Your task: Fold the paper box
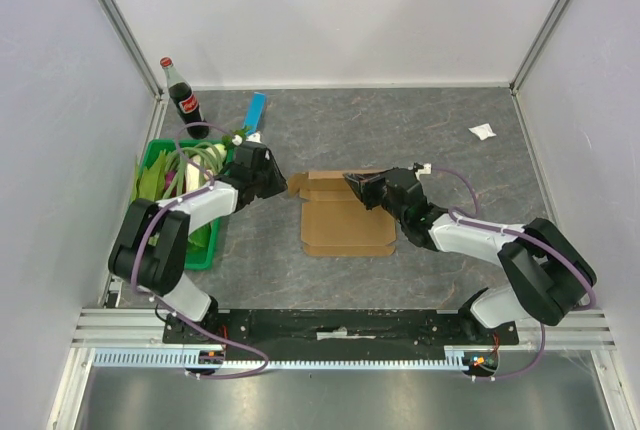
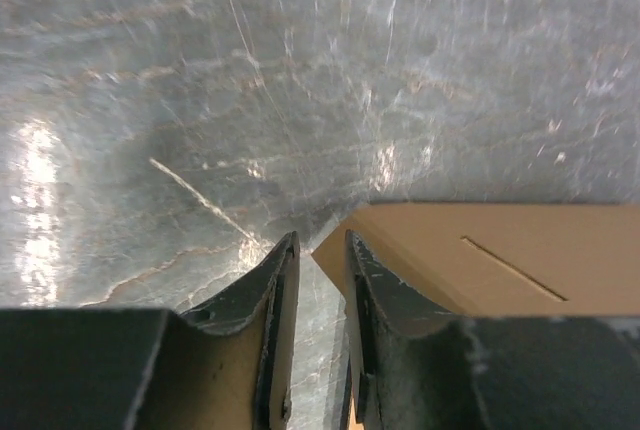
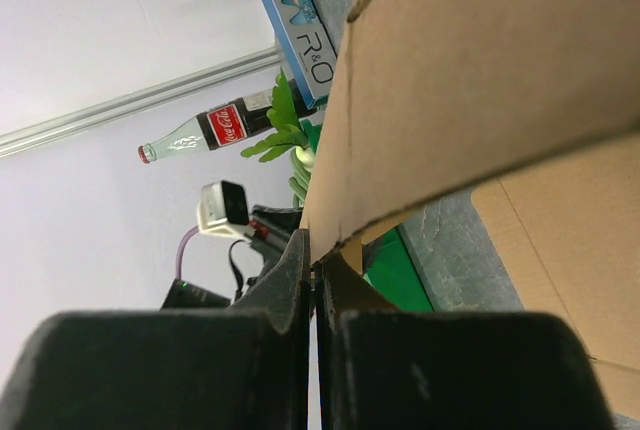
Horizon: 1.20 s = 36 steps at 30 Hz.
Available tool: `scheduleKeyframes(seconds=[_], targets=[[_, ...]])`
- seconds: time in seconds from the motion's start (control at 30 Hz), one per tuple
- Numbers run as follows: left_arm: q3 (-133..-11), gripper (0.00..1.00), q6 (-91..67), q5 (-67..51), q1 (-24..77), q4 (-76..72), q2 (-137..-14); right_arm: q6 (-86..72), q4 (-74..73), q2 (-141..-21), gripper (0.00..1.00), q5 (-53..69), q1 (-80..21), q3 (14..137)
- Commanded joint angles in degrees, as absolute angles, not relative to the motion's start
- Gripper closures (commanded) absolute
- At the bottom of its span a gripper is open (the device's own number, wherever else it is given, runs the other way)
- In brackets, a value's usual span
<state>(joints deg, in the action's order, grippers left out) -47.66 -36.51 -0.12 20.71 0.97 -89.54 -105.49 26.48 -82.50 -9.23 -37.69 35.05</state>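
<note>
The paper box (image 1: 345, 228) is a flat brown cardboard blank in the middle of the table. My right gripper (image 1: 352, 182) is shut on the edge of its far flap and holds that flap raised off the table. In the right wrist view the fingertips (image 3: 300, 250) pinch the lifted flap of the paper box (image 3: 480, 70). My left gripper (image 1: 287, 188) is at the box's far left corner. In the left wrist view the left gripper (image 2: 320, 245) shows a narrow gap with bare table through it. The corner of the paper box (image 2: 480, 260) lies just past its right fingertip.
A green basket (image 1: 152, 162) of leafy vegetables stands at the left beside the left arm. A cola bottle (image 1: 185, 98) and a blue carton (image 1: 256, 110) are at the back left. A small white packet (image 1: 482, 131) lies at the back right. Walls enclose the table.
</note>
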Motion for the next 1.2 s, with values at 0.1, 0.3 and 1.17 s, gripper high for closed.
scheduleKeyframes(seconds=[0.1, 0.3, 1.17], targets=[[-49.57, 0.71, -33.05, -11.76, 21.36, 0.53, -91.23, -105.73, 25.84, -83.76, 1.0, -9.67, -37.35, 37.53], [-46.15, 0.71, -32.87, -18.19, 21.8, -3.34, -86.14, -106.08, 25.4, -83.85, 1.0, -10.11, -37.35, 37.62], [-38.46, 0.68, -35.86, 4.31, 21.37, -6.25, -73.98, -106.0, 24.52, -84.02, 1.0, -10.11, -37.35, 37.79]])
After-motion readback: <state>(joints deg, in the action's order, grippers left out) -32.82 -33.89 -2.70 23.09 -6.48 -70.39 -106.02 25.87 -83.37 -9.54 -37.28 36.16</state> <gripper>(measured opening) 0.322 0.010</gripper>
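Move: The box's left side flap sticks out right beside my left fingertips, its middle about 3 cm to the right, level fore-and-aft and roughly 1 cm higher. The raised panel it belongs to is centred some 12 cm right and 1 cm ahead of my left hand; the flat panel lies 15 cm right, 9 cm back and 7 cm lower. From my right hand, the flap is about 11 cm left, 2 cm back and 6 cm lower. I sweep my left hand some 6 cm to the right and about 4 cm back, against the flap's outer side, dipping a little before rising, the wrist swinging about 20 degrees clockwise with the fingers kept partly open. Then I swing it back left off the flap, still drawing back and rising. My right hand stays in place, shut on the raised panel's upper edge. ##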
